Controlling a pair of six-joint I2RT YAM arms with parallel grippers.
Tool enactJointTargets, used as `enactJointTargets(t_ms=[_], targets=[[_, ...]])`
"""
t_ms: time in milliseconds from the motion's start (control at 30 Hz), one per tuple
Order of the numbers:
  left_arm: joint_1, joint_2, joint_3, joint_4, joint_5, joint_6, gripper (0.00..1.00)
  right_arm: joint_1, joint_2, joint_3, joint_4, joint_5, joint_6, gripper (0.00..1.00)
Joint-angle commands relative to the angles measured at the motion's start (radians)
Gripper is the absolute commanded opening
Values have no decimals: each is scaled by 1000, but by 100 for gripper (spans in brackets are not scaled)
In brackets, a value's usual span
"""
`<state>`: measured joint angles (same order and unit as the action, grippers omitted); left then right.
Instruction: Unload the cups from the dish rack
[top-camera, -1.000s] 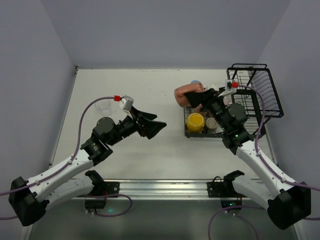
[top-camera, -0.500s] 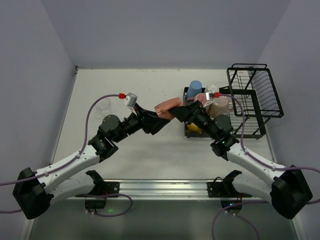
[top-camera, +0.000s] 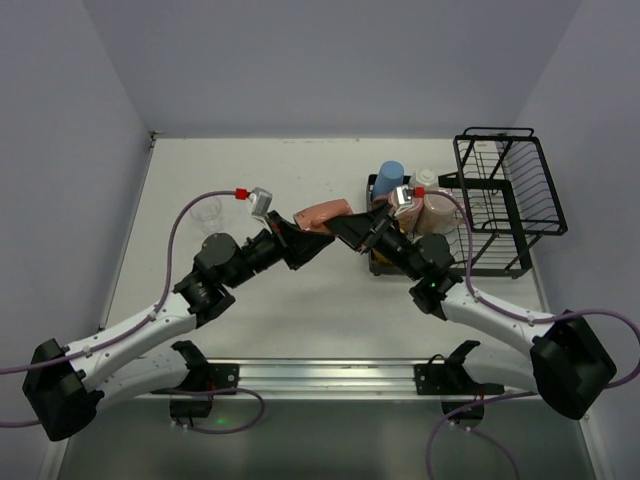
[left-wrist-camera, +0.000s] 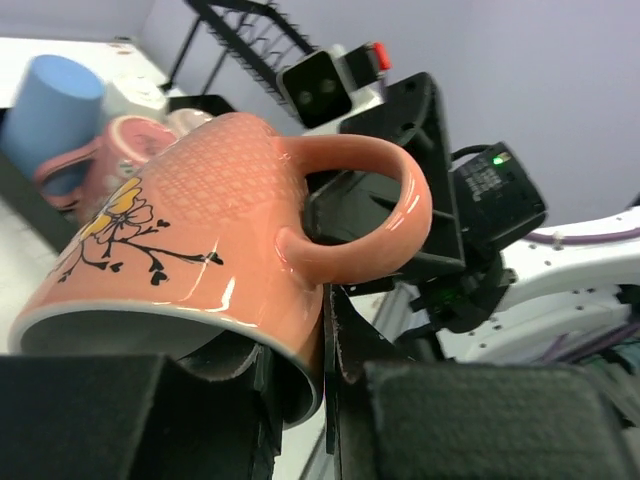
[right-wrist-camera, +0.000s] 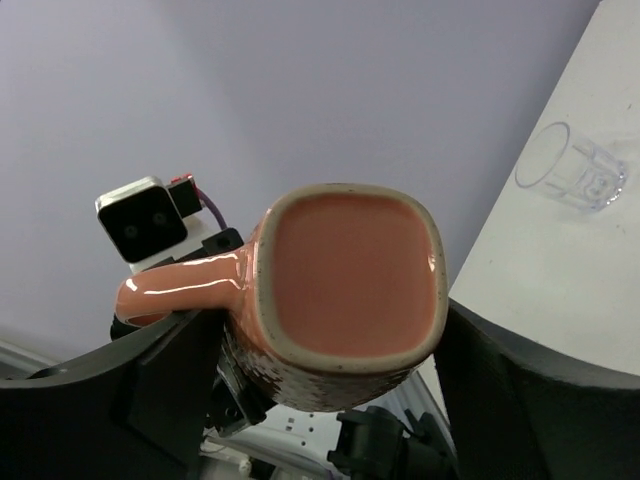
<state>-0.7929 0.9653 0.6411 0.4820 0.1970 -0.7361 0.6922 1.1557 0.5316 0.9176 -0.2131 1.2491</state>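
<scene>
A pink mug (top-camera: 322, 215) with a flower drawing hangs on its side in mid-air over the table's centre, held from both ends. My left gripper (top-camera: 300, 236) is shut on its rim, one finger inside the mouth and one outside below the handle (left-wrist-camera: 380, 200). My right gripper (top-camera: 352, 228) spans the body near the square base (right-wrist-camera: 350, 280), a pad against each side. The black wire dish rack (top-camera: 512, 190) stands at the right. A blue cup (top-camera: 390, 178) and a pinkish mug (top-camera: 437, 212) sit in its low tray.
A clear glass (top-camera: 208, 213) stands on the table at the left, beyond my left arm; it shows in the right wrist view too, glass (right-wrist-camera: 572, 170). The rack's tall basket fills the far right corner. Grey walls close in the table on three sides.
My right arm carried the pink mug left from the rack to the centre. My left arm waited there, barely moving, and closed its jaws on the rim.
</scene>
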Motion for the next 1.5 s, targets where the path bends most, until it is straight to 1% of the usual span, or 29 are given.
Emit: enactJointTargets(t_ms=[0, 33, 67, 100, 133, 167, 200, 267, 300, 367, 400, 433, 500, 533, 600, 733, 767, 833, 900, 1100, 1300, 1333, 1400, 1467], targets=[[20, -68, 20, -142, -189, 119, 0, -6, -45, -2, 72, 9, -40, 85], [20, -85, 28, -187, -230, 141, 0, -6, -53, 2, 34, 9, -53, 94], [20, -92, 34, -235, -298, 150, 0, -6, -57, 5, 5, 8, -59, 99], [20, -96, 55, -329, -329, 159, 0, -8, -63, 11, -41, -5, -80, 99], [23, -91, 71, -382, -387, 162, 0, -13, -67, 8, -60, -8, -88, 99], [30, -82, 107, -476, -395, 155, 0, -16, -71, 5, -77, -9, -91, 99], [61, -57, 124, -535, -386, 147, 0, -19, -77, -8, -100, -8, -106, 99], [90, -27, 175, -589, -341, 148, 0, -20, -94, -19, -138, 1, -125, 99], [127, 18, 199, -655, -338, 156, 0, -19, -99, -21, -198, 1, -148, 99], [176, 71, 274, -715, -320, 194, 0, -20, -113, -13, -268, -9, -189, 99], [226, 132, 322, -785, -317, 226, 0, -19, -122, 7, -361, -18, -230, 99], [265, 198, 345, -805, -323, 262, 0, -20, -123, 37, -467, -26, -293, 99], [299, 271, 420, -865, -338, 291, 0, -19, -131, 71, -564, -52, -350, 99], [323, 344, 443, -888, -340, 315, 0, -19, -132, 103, -653, -61, -388, 99], [348, 444, 518, -943, -323, 331, 0, -19, -131, 129, -744, -86, -428, 99], [391, 588, 632, -1020, -324, 382, 0, -10, -152, 139, -798, -104, -456, 99], [394, 614, 679, -1051, -343, 391, 0, -7, -159, 137, -804, -104, -462, 99], [406, 683, 716, -1072, -372, 406, 0, -2, -181, 128, -816, -94, -476, 99], [426, 740, 767, -1102, -358, 409, 0, 1, -195, 125, -833, -92, -490, 99], [500, 857, 874, -1161, -332, 435, 0, 9, -235, 134, -873, -72, -533, 99], [538, 969, 970, -1227, -303, 458, 0, 10, -246, 182, -956, -49, -594, 99], [541, 978, 979, -1235, -292, 461, 4, 10, -249, 180, -958, -49, -594, 99], [547, 995, 993, -1246, -280, 463, 10, 9, -252, 183, -959, -49, -597, 99], [551, 1001, 996, -1246, -272, 463, 18, 9, -252, 183, -964, -49, -600, 99]])
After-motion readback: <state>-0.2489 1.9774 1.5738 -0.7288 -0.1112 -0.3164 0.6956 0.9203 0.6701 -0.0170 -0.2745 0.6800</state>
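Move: The bare patch where I'll take the coral mug lies about 21 cm ahead of my left hand, 22 cm to its left and 27 cm below; the clear glass stands some 7 cm to the left of that patch. The mug's middle is about 2 cm ahead of my right hand and 3 cm to its left. Down in the rack from that hand, the yellow cup sits 10 cm ahead and 12 cm right, the blue cup 22 cm ahead and 11 cm right. My right fingers spread fully and let go of the coral mug's base end, then that hand sinks about 9 cm and eases slightly back and right. My left hand keeps its pinch on the rim and carries the mug left, forward and down towards the patch beside the glass, over 20 cm each way, swinging round until its fingers point steeply down. ##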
